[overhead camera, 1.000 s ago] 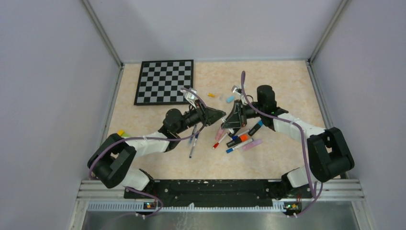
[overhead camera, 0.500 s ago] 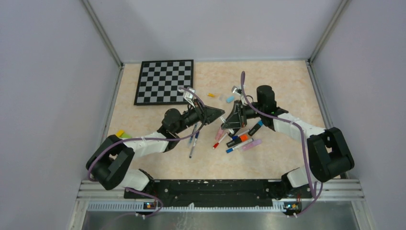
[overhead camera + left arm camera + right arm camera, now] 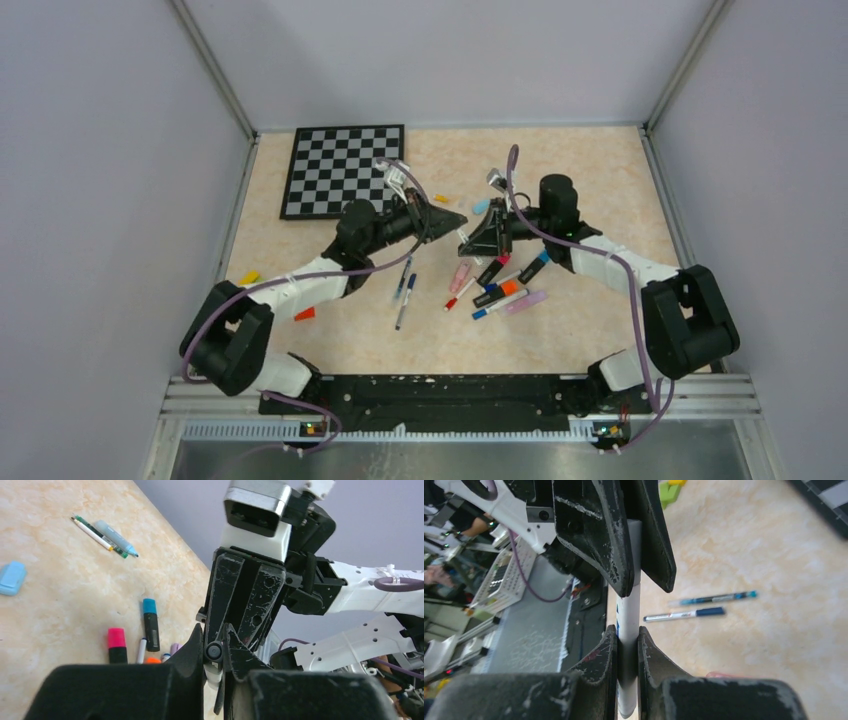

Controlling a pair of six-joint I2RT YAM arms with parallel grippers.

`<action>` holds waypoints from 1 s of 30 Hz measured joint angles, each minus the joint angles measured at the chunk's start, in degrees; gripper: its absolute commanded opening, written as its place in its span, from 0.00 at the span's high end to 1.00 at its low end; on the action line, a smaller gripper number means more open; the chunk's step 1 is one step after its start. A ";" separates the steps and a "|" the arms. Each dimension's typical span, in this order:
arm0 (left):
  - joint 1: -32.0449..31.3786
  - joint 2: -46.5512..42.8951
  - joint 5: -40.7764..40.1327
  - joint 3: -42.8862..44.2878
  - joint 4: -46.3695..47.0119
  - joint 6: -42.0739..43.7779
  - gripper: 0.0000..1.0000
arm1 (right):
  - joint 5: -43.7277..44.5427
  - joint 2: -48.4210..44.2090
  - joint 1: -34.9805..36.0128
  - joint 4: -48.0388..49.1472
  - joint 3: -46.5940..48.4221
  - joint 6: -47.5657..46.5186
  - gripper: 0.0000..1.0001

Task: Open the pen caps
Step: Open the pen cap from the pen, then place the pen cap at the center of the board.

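A white pen (image 3: 629,611) hangs above the table between both grippers. My right gripper (image 3: 627,636) is shut on its barrel. My left gripper (image 3: 214,641) is shut on the pen's other end. In the top view, the left gripper (image 3: 452,217) and right gripper (image 3: 468,240) meet tip to tip above mid-table. Capped markers and pens (image 3: 500,285) lie below the right gripper. A pink-capped marker (image 3: 117,645) and a blue-capped marker (image 3: 150,625) show in the left wrist view.
A chessboard (image 3: 345,170) lies at the far left. Loose yellow (image 3: 441,199) and light blue (image 3: 481,206) caps sit behind the grippers. Two blue pens (image 3: 403,288) lie under the left arm. A red-orange chip (image 3: 305,313) and a yellow block (image 3: 250,277) are near the left wall.
My left gripper has moved slightly farther back and up, and its jaws have shut on the pen's other end. The right gripper has tilted the pen toward it. The red-orange chip is now uncovered.
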 measured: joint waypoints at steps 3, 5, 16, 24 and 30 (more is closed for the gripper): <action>3.76 0.13 2.14 5.88 -5.60 0.70 1.00 | 1.29 0.00 0.04 1.14 1.33 -0.33 1.00; 10.23 0.28 -1.42 12.02 -5.42 1.25 1.00 | -0.55 0.09 0.02 -0.98 0.35 -0.87 1.00; 17.09 1.64 -4.98 17.49 1.64 -0.39 1.00 | 2.51 0.79 -2.56 -21.22 2.86 -14.67 1.00; 12.35 8.94 -0.90 15.08 -4.13 -0.17 1.00 | 18.36 -3.85 -21.16 -31.80 7.04 -26.53 1.00; 1.88 21.35 -4.68 30.80 -23.76 11.43 1.00 | 28.81 -4.94 -30.38 -31.85 7.04 -26.53 1.00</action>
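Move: I already pinch one white pen between my hands: my left fingers its grey cap, my right fingers its barrel. From my left hand the light-blue cap lies about 20 cm ahead, 6 right, the yellow cap 23 ahead, 3 left, both roughly 20 below. From my right hand the opened highlighter lies some 26 ahead, 20 right, the pink-capped highlighter 6 ahead, 6 right, the blue-capped highlighter 6 ahead, 14 right, all about 14 below. I yank the cap off with my left hand, up some 16 cm and forward and left about 12 each, then swing it back down and right towards the loose caps, still pinching the cap. My right hand keeps the barrel, dips slightly back and down, then sweeps right about 22 cm and forward towards the opened pens, turning roughly 50 degrees clockwise as its fingers tip down. ##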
